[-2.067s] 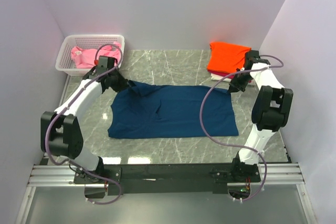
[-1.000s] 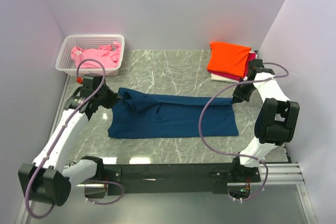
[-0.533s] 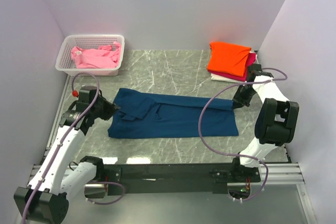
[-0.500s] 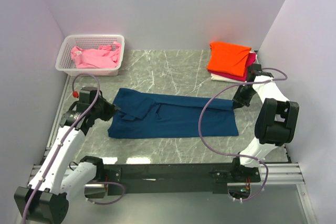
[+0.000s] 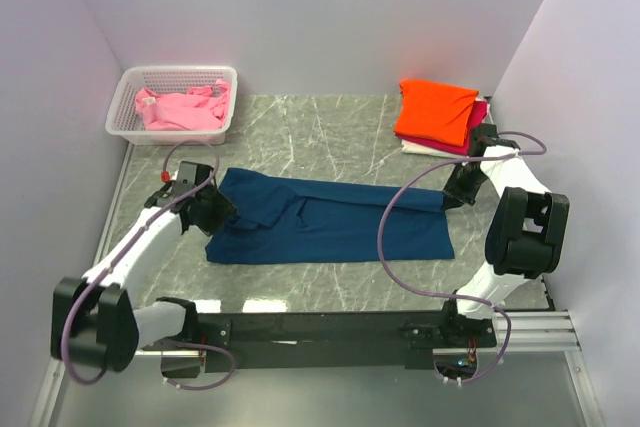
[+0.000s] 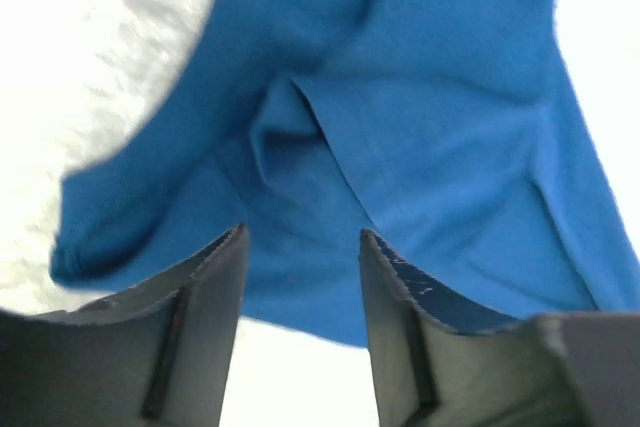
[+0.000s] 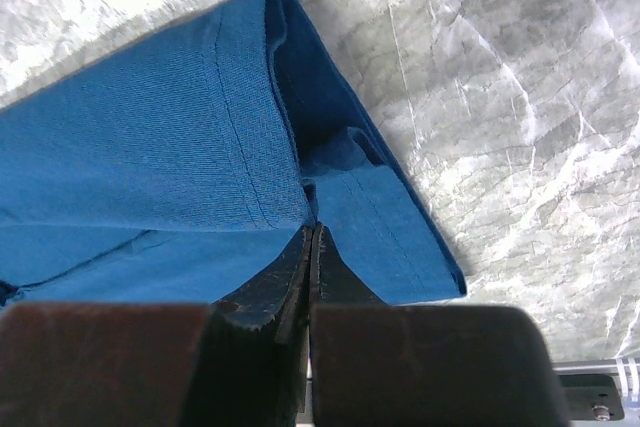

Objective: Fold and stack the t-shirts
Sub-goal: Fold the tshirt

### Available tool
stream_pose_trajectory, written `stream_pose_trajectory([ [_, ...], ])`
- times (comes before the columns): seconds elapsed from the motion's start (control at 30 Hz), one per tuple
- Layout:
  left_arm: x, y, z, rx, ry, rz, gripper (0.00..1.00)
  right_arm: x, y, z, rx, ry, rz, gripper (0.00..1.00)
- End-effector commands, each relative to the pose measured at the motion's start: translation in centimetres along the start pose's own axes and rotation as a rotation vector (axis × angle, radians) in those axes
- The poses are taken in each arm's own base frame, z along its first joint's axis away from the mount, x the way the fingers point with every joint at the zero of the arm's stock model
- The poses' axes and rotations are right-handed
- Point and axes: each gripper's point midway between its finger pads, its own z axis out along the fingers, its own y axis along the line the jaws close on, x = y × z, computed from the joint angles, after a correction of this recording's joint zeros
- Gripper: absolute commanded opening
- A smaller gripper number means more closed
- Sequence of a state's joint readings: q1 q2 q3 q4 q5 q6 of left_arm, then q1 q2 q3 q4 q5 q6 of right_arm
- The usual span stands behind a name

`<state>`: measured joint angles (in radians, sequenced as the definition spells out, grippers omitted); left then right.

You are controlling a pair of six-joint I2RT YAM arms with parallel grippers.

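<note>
The navy t-shirt (image 5: 330, 219) lies folded lengthwise across the middle of the table. My left gripper (image 5: 217, 213) is open, its jaws apart just over the shirt's left end (image 6: 400, 127), holding nothing. My right gripper (image 5: 455, 193) is shut at the shirt's right end, its tips pinched at the hem of the folded-over top layer (image 7: 250, 147). Folded orange (image 5: 435, 109), magenta (image 5: 478, 113) and white (image 5: 414, 147) t-shirts are stacked at the back right. A pink t-shirt (image 5: 180, 110) lies crumpled in the basket.
The white lattice basket (image 5: 178, 72) stands at the back left corner. The stack of folded shirts sits close behind my right gripper. Walls close in the table on the left, back and right. Grey marble table (image 5: 330, 137) shows behind the navy shirt.
Both grippers drew the navy shirt's far edge toward the front, folding it lengthwise. The left gripper then slid a little right onto the shirt's left end. The right gripper has moved toward me.
</note>
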<state>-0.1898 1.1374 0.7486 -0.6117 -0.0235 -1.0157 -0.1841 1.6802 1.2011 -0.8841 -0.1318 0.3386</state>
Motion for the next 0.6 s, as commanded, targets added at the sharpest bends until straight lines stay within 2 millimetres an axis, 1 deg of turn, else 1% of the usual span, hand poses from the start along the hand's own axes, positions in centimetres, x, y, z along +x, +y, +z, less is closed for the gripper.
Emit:
stream_pose_trajectory([
  [0.0,-2.9,-1.4,0.9,-0.003,-0.107,0.065,0.55,-0.6,-0.3,-1.1,-0.004,-0.055,0.003,0.0],
  [0.03,-3.3,-1.4,1.1,-0.017,-0.115,0.066,0.55,-0.6,-0.2,-1.2,-0.009,-0.056,0.004,0.0],
  [0.07,-3.1,-1.0,2.0,-0.047,-0.102,0.074,0.55,-0.7,-0.1,-1.2,-0.011,-0.057,0.007,0.0],
  [0.1,-3.2,-0.9,2.4,-0.058,-0.103,0.081,0.55,-0.7,-0.1,-1.3,-0.016,-0.06,0.009,0.0],
  [0.13,-3.5,-1.2,2.7,-0.054,-0.11,0.085,0.54,-0.7,0.0,-1.3,-0.019,-0.059,0.011,0.0],
  [0.17,-3.4,-1.1,3.4,-0.068,-0.101,0.089,0.54,-0.8,0.1,-1.4,-0.022,-0.061,0.012,0.0],
  [0.23,-3.8,-1.4,3.8,-0.066,-0.11,0.094,0.53,-0.8,0.1,-1.4,-0.021,-0.06,0.013,0.0],
  [0.33,-4.2,-1.3,4.4,-0.09,-0.123,0.093,0.53,-0.8,0.2,-1.4,-0.027,-0.062,0.017,0.0],
  [0.43,-4.1,-1.3,5.4,-0.103,-0.108,0.087,0.53,-0.7,0.3,-1.3,-0.03,-0.061,0.023,0.0],
  [0.57,-4.1,-1.7,6.2,-0.096,-0.101,0.08,0.52,-0.7,0.3,-1.3,-0.033,-0.058,0.025,0.0],
])
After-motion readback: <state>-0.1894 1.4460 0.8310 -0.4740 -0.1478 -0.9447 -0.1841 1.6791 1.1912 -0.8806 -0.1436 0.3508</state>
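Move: Ahead of the open left hand by about 5 cm, 2 cm to its left and some 6 cm below, lies the tip of the loose flap folded over at the blue t-shirt's left end. The shirt's far left corner is roughly 13 cm ahead and 2 cm left of the hand, its near left corner about 8 cm back and 6 cm left. From the right hand the flap tip lies some 51 cm to the left, about level fore and aft, and a couple of centimetres lower. Reaching forward and sinking in equal measure, about 4.5 cm each and drifting a little left, the left hand closes in on the flap tip with its fingers kept half open, rolling about 10 degrees so its left side lifts; touching can't be made out. The descent slows on the way. The right hand stays put, its shut fingers still at the folded-back layer's edge at the right end. ##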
